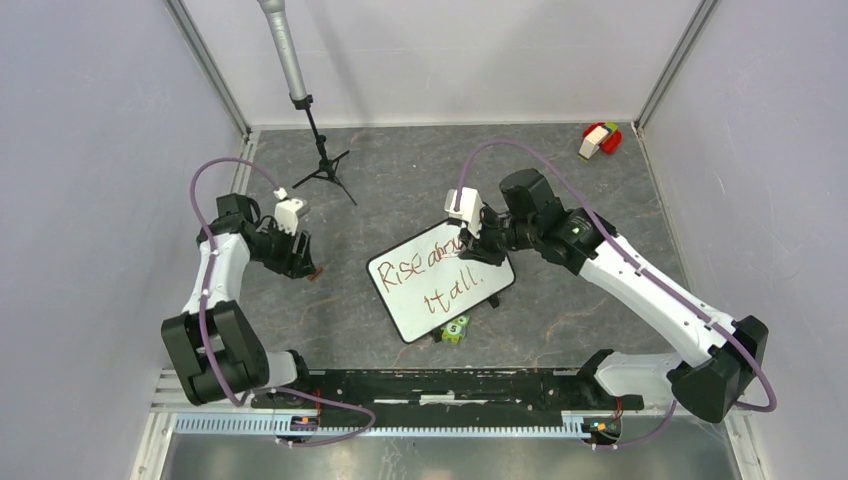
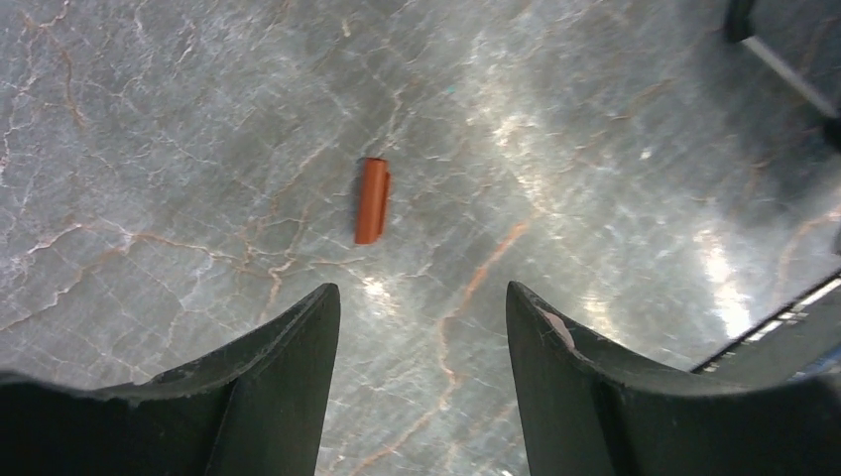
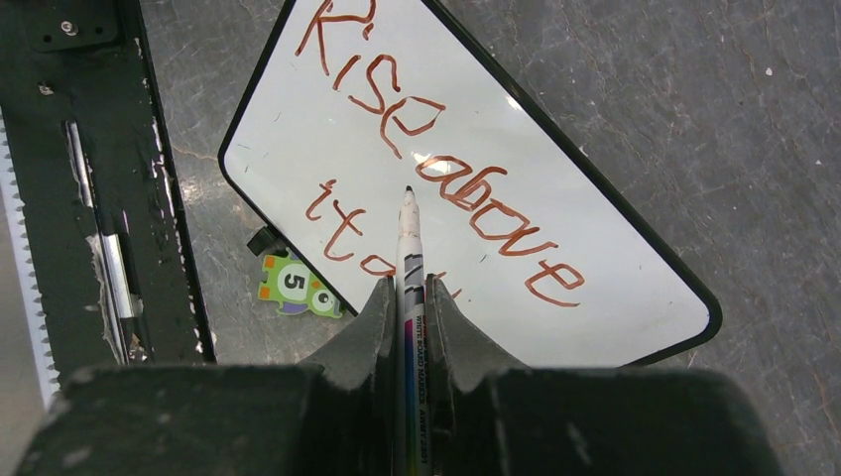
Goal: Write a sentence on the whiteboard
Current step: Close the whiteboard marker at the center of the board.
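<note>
The whiteboard lies tilted on the grey marble floor mid-scene, white with a thin black rim. The sentence is in reddish-brown marker on two lines; the right wrist view shows "Rise above" over a partly hidden second line. My right gripper is shut on a white marker pen, uncapped, its dark tip just above the board between the two lines. My left gripper is open over bare floor at the left. A small orange-red cap lies just beyond its fingertips.
A green puzzle piece marked 5 sits at the board's near edge. A black tripod with a long grey pole stands at the back left. Red, white and green blocks lie in the back right corner. A black rail runs along the near edge.
</note>
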Robot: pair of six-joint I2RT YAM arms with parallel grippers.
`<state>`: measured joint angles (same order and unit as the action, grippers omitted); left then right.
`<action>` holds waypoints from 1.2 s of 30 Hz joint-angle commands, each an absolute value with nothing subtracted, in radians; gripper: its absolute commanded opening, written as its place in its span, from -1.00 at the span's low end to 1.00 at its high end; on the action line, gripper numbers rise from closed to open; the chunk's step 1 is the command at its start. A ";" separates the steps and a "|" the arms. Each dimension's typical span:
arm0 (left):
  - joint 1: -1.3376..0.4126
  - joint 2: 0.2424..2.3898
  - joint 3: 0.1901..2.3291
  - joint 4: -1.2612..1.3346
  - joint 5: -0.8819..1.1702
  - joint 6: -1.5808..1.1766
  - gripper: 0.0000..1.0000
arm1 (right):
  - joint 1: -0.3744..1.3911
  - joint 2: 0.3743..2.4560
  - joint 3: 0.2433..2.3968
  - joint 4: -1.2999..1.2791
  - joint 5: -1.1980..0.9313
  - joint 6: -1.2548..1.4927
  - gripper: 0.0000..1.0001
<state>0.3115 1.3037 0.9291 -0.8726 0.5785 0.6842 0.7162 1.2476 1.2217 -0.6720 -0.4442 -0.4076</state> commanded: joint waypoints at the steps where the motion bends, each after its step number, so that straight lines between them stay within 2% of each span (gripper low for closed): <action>1: 0.294 1.347 0.885 -0.721 0.504 0.770 0.35 | 0.707 1.256 1.266 -0.633 -0.469 -0.377 -1.00; 8: 0.229 1.432 0.834 -0.619 0.436 0.776 0.30 | 0.704 1.272 1.272 -0.632 -0.464 -0.367 -1.00; 14: 0.151 1.499 0.800 -0.554 0.351 0.784 0.12 | 0.703 1.277 1.276 -0.632 -0.454 -0.364 -1.00; 21: 0.117 1.566 0.783 -0.564 0.328 0.800 -0.21 | 0.701 1.279 1.271 -0.629 -0.451 -0.370 -1.00; 27: 0.118 1.578 0.829 -0.643 0.367 0.797 -0.74 | 0.701 1.296 1.294 -0.631 -0.467 -0.362 -1.00; 30: 0.118 1.537 0.858 -0.687 0.383 0.782 -0.93 | 0.701 1.294 1.299 -0.618 -0.466 -0.354 -1.00; 36: 0.118 1.361 0.970 -0.848 0.445 0.745 -0.95 | 0.699 1.292 1.315 -0.592 -0.470 -0.325 -1.00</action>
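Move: The marker's red cap lies on the table some 9 cm below the open left hand and about 2 cm ahead, practically level sideways. The whiteboard's middle is roughly 28 cm to the cap's right and 2 cm nearer the bases; the tripod base stands about 25 cm beyond the cap. From the right hand, holding the uncapped marker, the cap lies some 34 cm left, 5 cm ahead and 20 cm below. The left hand sinks about 9 cm onto the cap, pinches it shut, then starts rising some 1.5 cm. ##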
